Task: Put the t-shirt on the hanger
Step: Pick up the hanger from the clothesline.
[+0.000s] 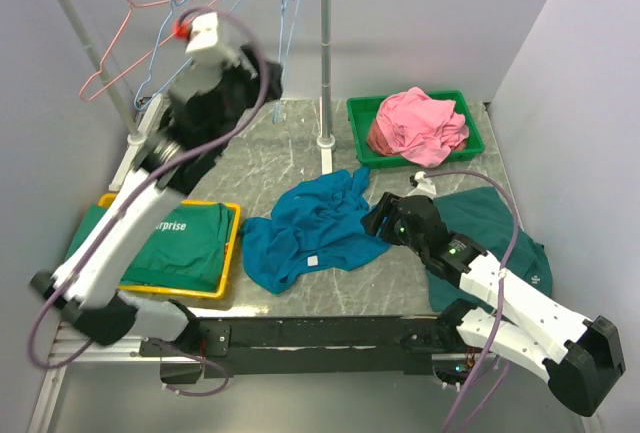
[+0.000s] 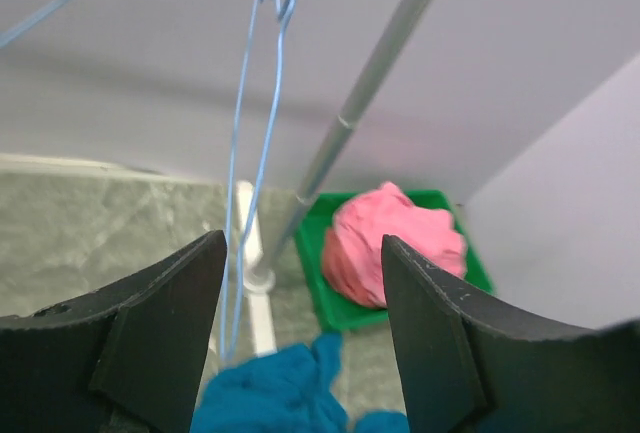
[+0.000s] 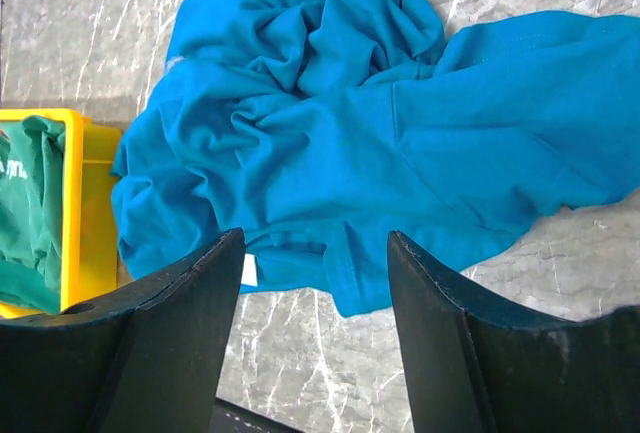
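The teal-blue t-shirt (image 1: 310, 228) lies crumpled on the marble table, its white label (image 1: 313, 260) facing up. It fills the right wrist view (image 3: 350, 133) and shows at the bottom of the left wrist view (image 2: 270, 393). A light-blue wire hanger (image 1: 288, 23) hangs edge-on from the rack's rail near the right post; in the left wrist view (image 2: 255, 153) it is just ahead, left of centre. My left gripper (image 1: 268, 78) is raised near it, open and empty (image 2: 300, 243). My right gripper (image 1: 375, 218) is open and empty (image 3: 315, 238) at the shirt's right edge.
The rack's right post (image 1: 325, 63) stands mid-table. A pink-red hanger (image 1: 120, 43) and another light-blue hanger (image 1: 165, 23) hang to the left. A green bin (image 1: 355, 113) holds a pink garment (image 1: 415, 123). A yellow tray (image 1: 235, 243) holds a green shirt; another (image 1: 500, 218) lies under my right arm.
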Tool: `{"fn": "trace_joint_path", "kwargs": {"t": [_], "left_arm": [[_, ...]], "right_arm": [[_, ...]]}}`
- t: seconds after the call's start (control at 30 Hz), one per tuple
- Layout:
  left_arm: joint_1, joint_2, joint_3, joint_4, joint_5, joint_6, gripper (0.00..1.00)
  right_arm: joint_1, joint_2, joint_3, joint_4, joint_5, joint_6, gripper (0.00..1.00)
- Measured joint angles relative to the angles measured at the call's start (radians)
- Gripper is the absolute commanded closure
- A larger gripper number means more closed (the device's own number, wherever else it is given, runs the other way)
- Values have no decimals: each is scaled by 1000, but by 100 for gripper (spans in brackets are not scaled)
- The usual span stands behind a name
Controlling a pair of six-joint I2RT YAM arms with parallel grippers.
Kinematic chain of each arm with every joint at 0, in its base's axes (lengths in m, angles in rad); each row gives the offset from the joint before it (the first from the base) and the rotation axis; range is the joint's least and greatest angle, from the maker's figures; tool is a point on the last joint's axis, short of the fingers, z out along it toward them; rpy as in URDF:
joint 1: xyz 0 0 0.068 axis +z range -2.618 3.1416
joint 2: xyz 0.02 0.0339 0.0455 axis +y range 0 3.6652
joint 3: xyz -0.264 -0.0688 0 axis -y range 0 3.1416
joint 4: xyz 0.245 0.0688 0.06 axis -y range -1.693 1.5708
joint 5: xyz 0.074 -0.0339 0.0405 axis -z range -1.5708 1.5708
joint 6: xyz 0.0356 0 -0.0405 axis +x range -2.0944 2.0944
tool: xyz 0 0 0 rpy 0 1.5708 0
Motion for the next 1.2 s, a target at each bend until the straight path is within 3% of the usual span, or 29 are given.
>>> {"fn": "trace_joint_path", "kwargs": {"t": [0.2, 0.33, 0.53, 0.77, 0.93, 0.97, 1.2], "left_arm": [[21, 325, 377, -110, 3, 137, 34], [22, 452, 489, -174, -26, 203, 37], [23, 526, 493, -205, -74, 265, 47], [24, 526, 416, -174, -106, 293, 77], [36, 526, 412, -150, -110, 315, 88], [39, 526, 412, -141, -110, 318, 97], [56, 526, 412, -96, -113, 365, 99]], "right_arm": [[0, -1, 16, -30, -8, -19, 33], [0, -10, 33, -35, -13, -28, 33], [0, -26, 34, -37, -18, -40, 33], [0, -27, 34, -37, -24, -42, 33], [0, -26, 34, -37, -29, -43, 33], [0, -26, 34, -37, -30, -43, 33], [0, -24, 35, -37, -33, -50, 34]]}}
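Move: Ahead of the left hand, the nearest blue hanger hangs edge-on from the line, its middle about 16 cm forward, 3 cm right and 6 cm lower. The rack's post stands some 20 cm ahead and 10 cm right; the other blue hanger is about 16 cm ahead and 12 cm left, a little lower than the hand. From the right hand, the nearest hanger is about 27 cm forward, 15 cm left and 27 cm higher. Reaching forward about 13 cm, quickly at first, the left hand sinks some 9 cm towards the near side of the edge-on blue hanger, its left side rolling up nearly 30 degrees. The wide-open fingers then close around the wire while the hand creeps a little forward, up and left, ending with the wire pinched between the fingertips. ##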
